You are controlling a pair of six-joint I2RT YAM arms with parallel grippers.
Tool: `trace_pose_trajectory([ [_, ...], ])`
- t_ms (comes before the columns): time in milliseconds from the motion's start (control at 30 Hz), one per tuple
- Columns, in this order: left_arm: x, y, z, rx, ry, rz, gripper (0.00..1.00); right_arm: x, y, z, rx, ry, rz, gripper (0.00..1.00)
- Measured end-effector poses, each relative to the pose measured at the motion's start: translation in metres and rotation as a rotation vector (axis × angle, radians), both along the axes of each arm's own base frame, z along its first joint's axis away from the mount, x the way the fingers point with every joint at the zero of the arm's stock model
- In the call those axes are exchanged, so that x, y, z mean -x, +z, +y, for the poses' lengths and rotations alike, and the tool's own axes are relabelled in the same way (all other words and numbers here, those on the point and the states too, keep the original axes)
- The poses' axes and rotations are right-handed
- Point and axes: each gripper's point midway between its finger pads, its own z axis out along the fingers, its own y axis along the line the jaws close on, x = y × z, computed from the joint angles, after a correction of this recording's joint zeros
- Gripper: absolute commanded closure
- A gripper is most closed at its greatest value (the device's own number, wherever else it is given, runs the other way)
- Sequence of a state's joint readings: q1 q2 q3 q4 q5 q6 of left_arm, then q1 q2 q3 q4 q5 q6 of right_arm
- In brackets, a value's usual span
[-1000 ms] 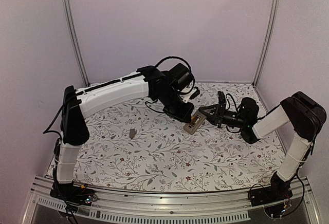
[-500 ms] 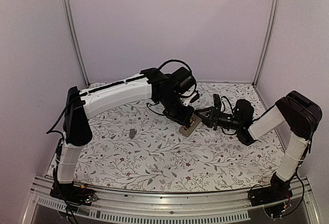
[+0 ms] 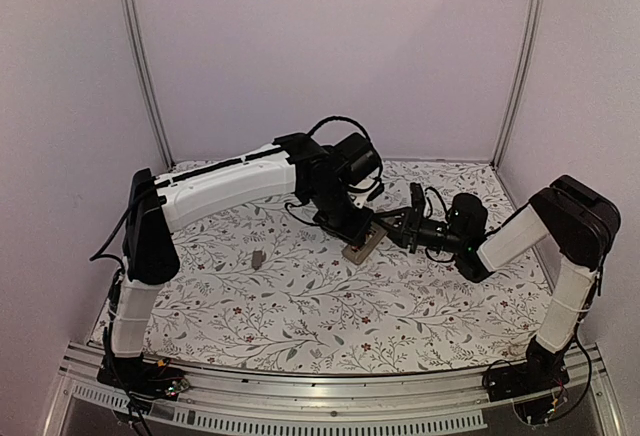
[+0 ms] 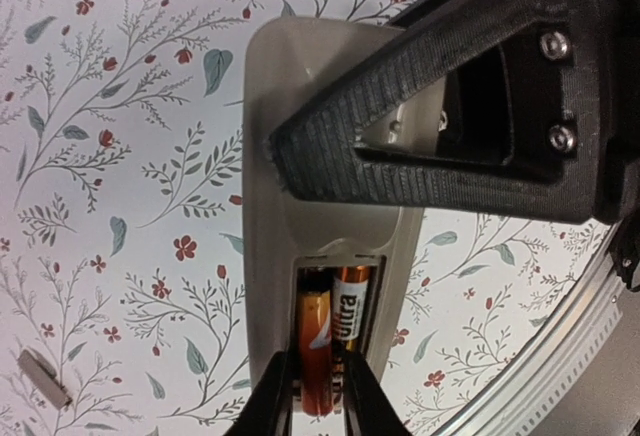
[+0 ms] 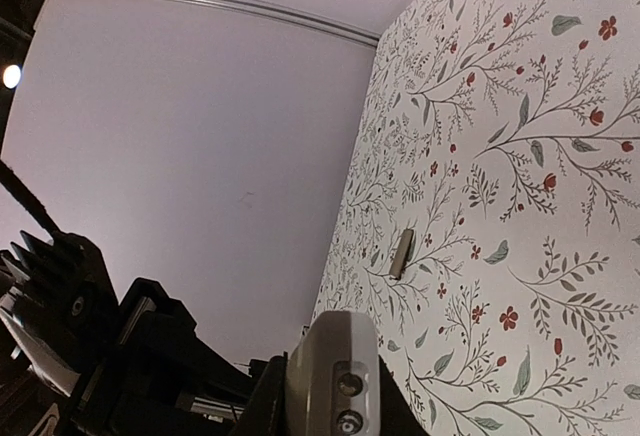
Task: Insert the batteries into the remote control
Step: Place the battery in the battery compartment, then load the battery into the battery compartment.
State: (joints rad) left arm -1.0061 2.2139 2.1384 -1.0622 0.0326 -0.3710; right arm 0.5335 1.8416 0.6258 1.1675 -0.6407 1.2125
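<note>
The remote control (image 3: 362, 243) is held back-up above the floral table, grey-tan, with its battery compartment uncovered. Two orange batteries sit side by side in it, one (image 4: 314, 341) on the left, the other (image 4: 351, 311) marked "ultra". My left gripper (image 4: 318, 376) hangs over the compartment's near end. Its fingertips stand narrowly open astride the left battery, with thin dark gaps beside it. My right gripper (image 3: 398, 228) is shut on the remote's other end (image 5: 335, 356), and its black finger (image 4: 440, 106) crosses the remote (image 4: 270, 156).
A small flat grey plastic piece (image 3: 258, 257) lies alone on the cloth to the left, also in the left wrist view (image 4: 45, 378) and the right wrist view (image 5: 402, 254). Walls and metal posts close the back and sides.
The right gripper has shifted the remote a little left and toward the front. The left gripper has stayed over it, following the same way.
</note>
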Motion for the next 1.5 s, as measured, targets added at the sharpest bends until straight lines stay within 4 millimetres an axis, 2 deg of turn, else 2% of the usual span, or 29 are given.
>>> trace_pose_trajectory([
  [133, 0.000, 0.000, 0.000, -0.001, 0.002, 0.000, 0.75, -0.001, -0.001, 0.001, -0.001, -0.002, 0.003, 1.00],
  [300, -0.001, 0.000, 0.000, 0.000, -0.001, -0.006, 0.63, -0.002, -0.001, 0.002, -0.007, -0.002, 0.007, 1.00],
  [433, -0.001, 0.003, 0.001, 0.016, -0.018, -0.021, 0.40, -0.004, -0.002, 0.004, -0.024, -0.002, 0.022, 1.00],
  [467, 0.000, 0.006, 0.001, 0.026, -0.019, -0.028, 0.36, -0.005, -0.001, 0.004, -0.031, 0.000, 0.023, 1.00],
  [633, -0.003, 0.029, 0.008, 0.067, -0.037, -0.086, 0.29, 0.000, 0.005, 0.007, -0.054, 0.033, 0.019, 1.00],
  [767, -0.001, 0.053, 0.011, 0.136, -0.061, -0.129, 0.28, 0.004, 0.009, 0.008, -0.068, 0.057, 0.011, 1.00],
  [833, 0.002, 0.060, 0.016, 0.166, -0.089, -0.153, 0.21, 0.005, 0.012, 0.009, -0.078, 0.070, 0.007, 1.00],
  [900, 0.009, 0.062, 0.029, 0.194, -0.126, -0.174, 0.15, 0.006, 0.015, 0.012, -0.088, 0.090, 0.005, 1.00],
  [1000, 0.017, 0.065, 0.051, 0.252, -0.167, -0.186, 0.15, 0.009, 0.021, 0.015, -0.103, 0.121, 0.000, 1.00],
  [1133, 0.017, 0.072, 0.071, 0.368, -0.189, -0.205, 0.15, 0.016, 0.024, 0.018, -0.113, 0.161, 0.005, 1.00],
  [1500, 0.038, 0.047, 0.055, 0.513, -0.297, -0.133, 0.16, 0.034, 0.031, 0.032, -0.125, 0.261, 0.005, 1.00],
])
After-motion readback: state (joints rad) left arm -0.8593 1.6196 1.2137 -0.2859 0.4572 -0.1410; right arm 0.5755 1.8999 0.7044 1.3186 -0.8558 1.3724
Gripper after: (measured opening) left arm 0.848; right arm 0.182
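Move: Just ahead of the left hand point, about 2 cm forward and 1 cm right, is the middle of the orange battery in the remote's compartment, its lower end between the fingertips. The second battery sits beside it, some 3 cm ahead and 3 cm right of the hand; the right gripper's tips on the remote are about 7 cm ahead and 5 cm right. The loose grey cover lies on the table, roughly 20 cm left, 6 cm ahead and 13 cm below. From the right hand the orange battery is 5 cm back and 4 cm left. Opening wide to let go of the orange battery, the left fingers come up about 6 cm off the compartment, then swing some 6 cm left and finally draw back about 4 cm while sinking slightly. The wrist tilts roughly 30 degrees, fingertips swinging to the right. The right hand keeps its grip on the remote and carries it about 3 cm each back, left and up, turning 15 degrees counter-clockwise. ##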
